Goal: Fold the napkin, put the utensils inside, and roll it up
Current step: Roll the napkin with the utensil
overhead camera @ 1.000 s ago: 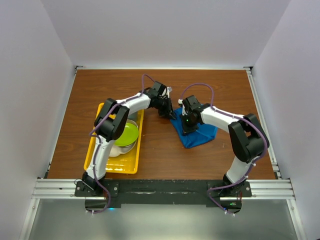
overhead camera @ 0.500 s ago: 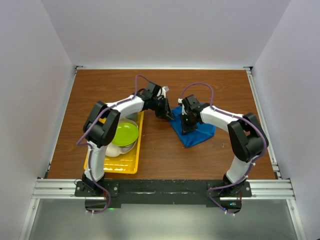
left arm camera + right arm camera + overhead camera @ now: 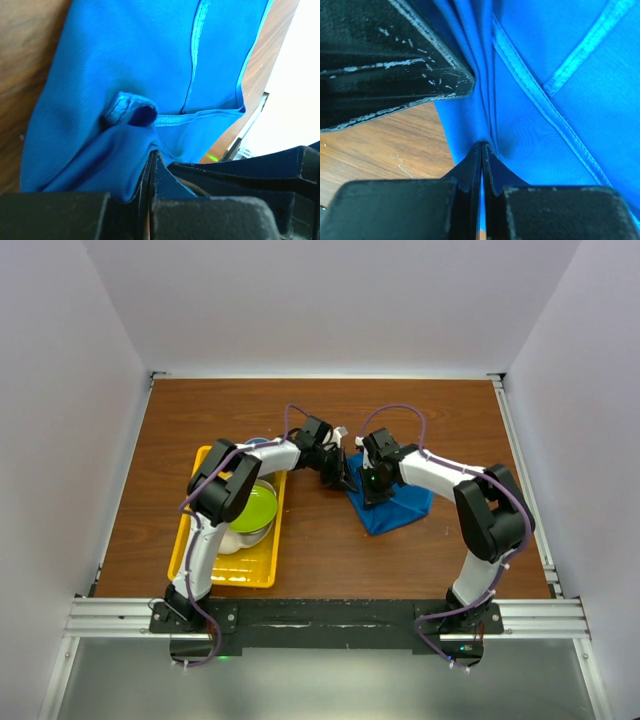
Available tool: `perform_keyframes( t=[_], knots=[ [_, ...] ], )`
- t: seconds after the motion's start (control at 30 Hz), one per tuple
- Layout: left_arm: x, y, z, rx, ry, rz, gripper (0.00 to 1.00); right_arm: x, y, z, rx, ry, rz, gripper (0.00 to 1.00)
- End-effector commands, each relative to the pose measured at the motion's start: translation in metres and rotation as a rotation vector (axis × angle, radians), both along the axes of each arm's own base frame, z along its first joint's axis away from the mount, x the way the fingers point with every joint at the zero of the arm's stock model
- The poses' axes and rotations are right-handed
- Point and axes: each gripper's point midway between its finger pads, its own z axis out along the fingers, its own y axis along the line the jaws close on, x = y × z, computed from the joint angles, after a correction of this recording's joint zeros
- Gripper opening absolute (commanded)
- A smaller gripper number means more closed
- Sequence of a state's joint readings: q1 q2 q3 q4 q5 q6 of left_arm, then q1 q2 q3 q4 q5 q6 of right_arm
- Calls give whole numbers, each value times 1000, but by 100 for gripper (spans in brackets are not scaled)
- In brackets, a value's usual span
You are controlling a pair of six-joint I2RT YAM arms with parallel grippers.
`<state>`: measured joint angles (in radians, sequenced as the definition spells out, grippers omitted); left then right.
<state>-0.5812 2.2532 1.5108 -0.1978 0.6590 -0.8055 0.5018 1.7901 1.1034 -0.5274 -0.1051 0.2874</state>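
Observation:
The bright blue napkin [image 3: 398,506] lies bunched and partly folded on the wooden table, right of centre. My left gripper [image 3: 346,478] is at its left edge, and in the left wrist view its jaws [image 3: 151,156] are shut on a fold of the napkin [image 3: 150,65]. Just to the right, my right gripper [image 3: 373,490] is shut on a pleat of the same cloth [image 3: 555,100], its jaws [image 3: 482,146] pressed together. The two grippers almost touch, and a left finger [image 3: 395,75] fills the upper left of the right wrist view. The utensils are out of view.
A yellow tray [image 3: 196,548] lies at the left with a green-filled metal bowl [image 3: 251,509] on it, under the left arm. A bit of something blue [image 3: 257,443] shows at the tray's far end. White walls close in the table on three sides.
My left gripper has moved right to the napkin's left edge and closed on the cloth. The right gripper has kept its grip in place.

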Motion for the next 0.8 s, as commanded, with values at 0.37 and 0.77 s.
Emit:
perform_keyframes(
  t=[0.37,0.77],
  knots=[
    [-27,44,-70,196,138,115,0,0,8,28,-50,-135,93,46],
    [-22,41,-67,192,141,129,0,22,25,58,-137,-266,103,49]
  ],
)
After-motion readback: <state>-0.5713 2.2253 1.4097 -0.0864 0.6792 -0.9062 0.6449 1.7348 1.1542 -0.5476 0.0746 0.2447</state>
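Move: The right fingers are shut on the napkin's rolled edge; the part of the roll the hand goes for, by the left hand, lies about 4 cm ahead and 5 cm left of it, level with the fingers. The loose napkin's middle is some 6 cm to the right hand's right and 1 cm back. The left fingers already pinch the rolled edge right at their tips, and the yellow tray's middle is about 28 cm left of them and 8 cm back. Right hand opens halfway, frees the rolled edge, rises 3 cm and shifts left towards the still-pinching left hand. ##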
